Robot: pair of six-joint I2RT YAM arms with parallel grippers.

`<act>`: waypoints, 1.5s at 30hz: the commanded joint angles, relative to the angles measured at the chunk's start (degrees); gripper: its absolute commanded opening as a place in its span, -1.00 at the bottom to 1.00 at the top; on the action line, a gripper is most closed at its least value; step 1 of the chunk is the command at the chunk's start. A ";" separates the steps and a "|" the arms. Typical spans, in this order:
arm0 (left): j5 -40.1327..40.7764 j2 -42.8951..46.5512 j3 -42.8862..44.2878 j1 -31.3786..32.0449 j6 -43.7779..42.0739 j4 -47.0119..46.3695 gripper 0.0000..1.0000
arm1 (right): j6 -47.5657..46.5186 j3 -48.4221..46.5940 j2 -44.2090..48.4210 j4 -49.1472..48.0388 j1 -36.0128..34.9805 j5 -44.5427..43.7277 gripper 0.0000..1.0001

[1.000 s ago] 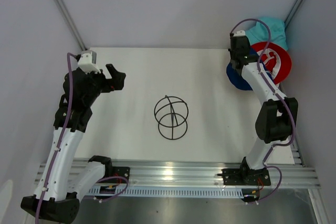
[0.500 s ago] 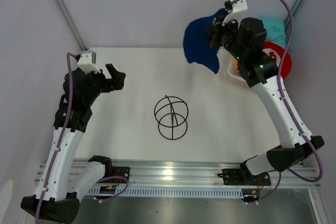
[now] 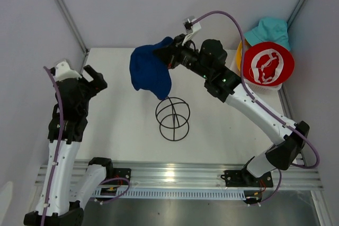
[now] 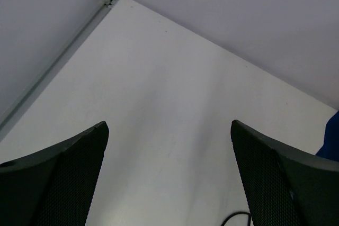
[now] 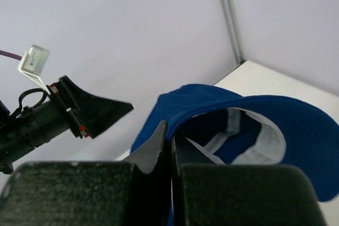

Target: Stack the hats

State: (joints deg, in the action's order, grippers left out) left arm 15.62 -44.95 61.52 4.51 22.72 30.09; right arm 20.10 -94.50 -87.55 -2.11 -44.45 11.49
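My right gripper [image 3: 165,52] is shut on the brim of the navy hat [image 3: 149,72] and holds it in the air above and left of the black wire frame [image 3: 172,118]. The right wrist view shows the brim pinched between the fingers [image 5: 170,137], with the navy hat [image 5: 296,130] hanging open beyond them. The red hat [image 3: 267,63] lies brim up at the back right, with the teal hat [image 3: 269,29] behind it and a yellow edge [image 3: 238,56] at its left. My left gripper [image 3: 96,77] is open and empty at the left, over the bare table [image 4: 175,109].
The wire frame stands at the table's middle. A thin strip of navy shows at the right edge of the left wrist view [image 4: 332,138]. Grey walls close in the table at the back and both sides.
My right arm has swung the navy hat from the back right to above the table's middle. My left arm has drawn back to the left.
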 commanded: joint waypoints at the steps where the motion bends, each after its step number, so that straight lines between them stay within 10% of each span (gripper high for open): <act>1: 10.31 2.85 1.85 -1.52 3.29 1.38 0.99 | 6.52 1.77 2.11 -6.86 -1.87 1.26 -1.00; 24: 8.55 2.23 1.59 -2.93 2.51 0.76 0.99 | 20.07 12.94 8.46 -8.35 -8.37 -8.21 -1.00; 32: 9.70 2.94 1.59 -2.93 1.98 0.68 0.99 | 21.65 2.48 0.71 1.23 -11.27 -11.49 -1.00; 45: 8.64 3.64 1.50 -2.84 1.71 0.50 0.99 | 21.73 11.34 10.90 15.11 -15.50 -21.33 -1.00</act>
State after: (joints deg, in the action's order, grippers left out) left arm 25.23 -41.47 62.06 2.31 24.97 32.25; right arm 40.69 -85.60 -81.67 10.07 -59.18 -5.76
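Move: The right hand already pinches the blue hat by its edge; the wire stand it is being taken to lies about 10 cm back and 7 cm to the right of that hand, its middle some 31 cm below. The red hat is far off, roughly 48 cm right, 13 cm ahead and 31 cm below. From the empty left hand the stand is about 28 cm right, 6 cm back and 18 cm below. Right hand carries the hat about 8 cm back and down towards the stand, tipping downward; left withdraws leftward. ##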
